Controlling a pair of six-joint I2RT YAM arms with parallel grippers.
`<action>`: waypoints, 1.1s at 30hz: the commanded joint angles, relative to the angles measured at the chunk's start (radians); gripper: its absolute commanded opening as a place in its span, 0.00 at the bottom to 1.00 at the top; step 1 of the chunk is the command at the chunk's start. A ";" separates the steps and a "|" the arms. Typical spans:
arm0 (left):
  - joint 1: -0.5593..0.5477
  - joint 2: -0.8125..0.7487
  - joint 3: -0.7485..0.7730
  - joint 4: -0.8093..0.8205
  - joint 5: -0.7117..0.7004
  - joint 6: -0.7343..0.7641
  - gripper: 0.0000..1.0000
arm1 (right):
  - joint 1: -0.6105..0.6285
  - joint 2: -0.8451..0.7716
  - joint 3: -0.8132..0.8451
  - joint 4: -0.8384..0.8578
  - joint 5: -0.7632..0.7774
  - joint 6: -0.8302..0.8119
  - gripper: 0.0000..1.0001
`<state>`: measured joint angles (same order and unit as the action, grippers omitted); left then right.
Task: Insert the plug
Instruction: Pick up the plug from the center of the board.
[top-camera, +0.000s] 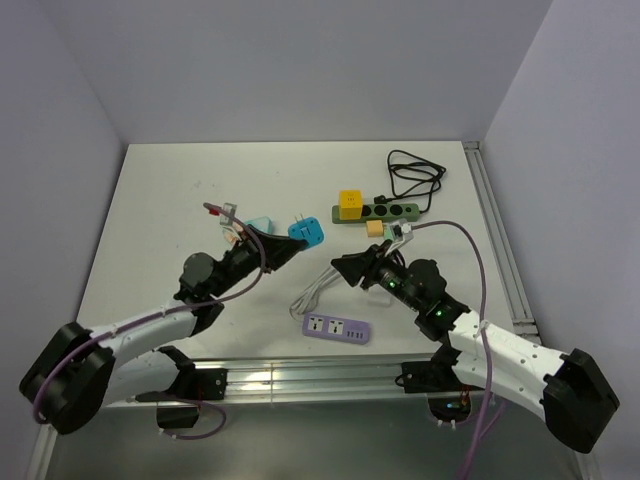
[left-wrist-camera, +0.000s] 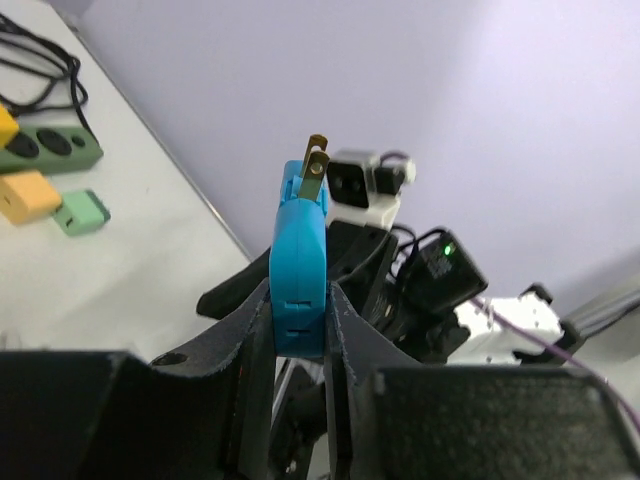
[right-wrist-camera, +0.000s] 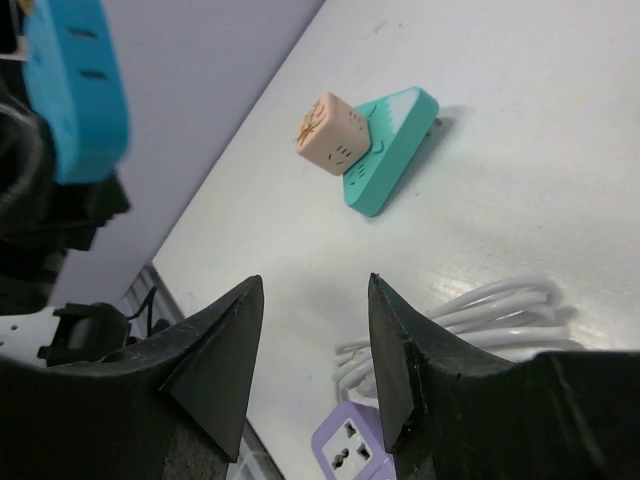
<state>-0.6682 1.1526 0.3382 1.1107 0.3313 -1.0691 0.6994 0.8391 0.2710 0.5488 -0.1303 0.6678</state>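
A blue plug (top-camera: 306, 233) with two brass prongs (left-wrist-camera: 316, 168) is held off the table, prongs pointing away from my left wrist. My left gripper (left-wrist-camera: 298, 322) is shut on the sides of this plug (left-wrist-camera: 298, 265). In the top view the left gripper (top-camera: 290, 243) is at mid-table. My right gripper (top-camera: 338, 268) faces it from the right, open and holding nothing. In the right wrist view the right gripper (right-wrist-camera: 315, 290) hangs over the white cable and the purple strip, with the blue plug (right-wrist-camera: 78, 90) at the upper left. A purple power strip (top-camera: 338, 328) lies near the front edge, and its sockets (right-wrist-camera: 350, 452) show below the right fingers.
A coiled white cable (top-camera: 314, 293) lies by the purple strip. A green power strip (top-camera: 378, 211) carrying a yellow plug (top-camera: 350, 202) sits at the back, with a black cable (top-camera: 415, 175) behind it. A teal adapter (right-wrist-camera: 388, 150) bearing a peach cube (right-wrist-camera: 328, 133) lies to the left.
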 joint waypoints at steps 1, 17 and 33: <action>-0.002 -0.111 0.070 -0.247 -0.092 0.028 0.00 | -0.005 -0.034 0.053 -0.058 0.069 -0.086 0.53; 0.010 -0.186 0.320 -1.037 -0.172 -0.322 0.00 | 0.060 -0.074 0.037 0.010 0.054 -0.246 0.56; 0.231 -0.150 0.297 -1.178 0.288 -0.422 0.00 | 0.422 0.002 -0.003 0.224 0.363 -0.795 0.90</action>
<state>-0.4473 0.9581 0.6117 -0.0387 0.4606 -1.4906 1.0569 0.8478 0.2279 0.6983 0.1120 0.0528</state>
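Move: The left hand holds the blue plug, with the empty right gripper about 10 cm to its right, level fore and aft, and 7 cm lower; the green power strip lies some 30 cm ahead, 19 right and 25 below. From the right hand the blue plug is roughly 2 cm ahead, 8 left and 8 up; on the table 17 cm below, the white cable is 6 ahead and 6 left, the purple strip 5 back and 1 left. Keeping its pinch on the blue plug, the left hand arcs forward nearly 4 cm and slightly up, then draws back and sinks, ending about 5 cm left and 4.5 cm lower, while its wrist swings some 50 degrees forward-and-down to re-present the plug beside the right gripper. After a small shift forward and right, the empty right hand backs off towards its base and to the left, rolling about 35 degrees and spreading its half-open fingers almost fully, without touching the plug. ##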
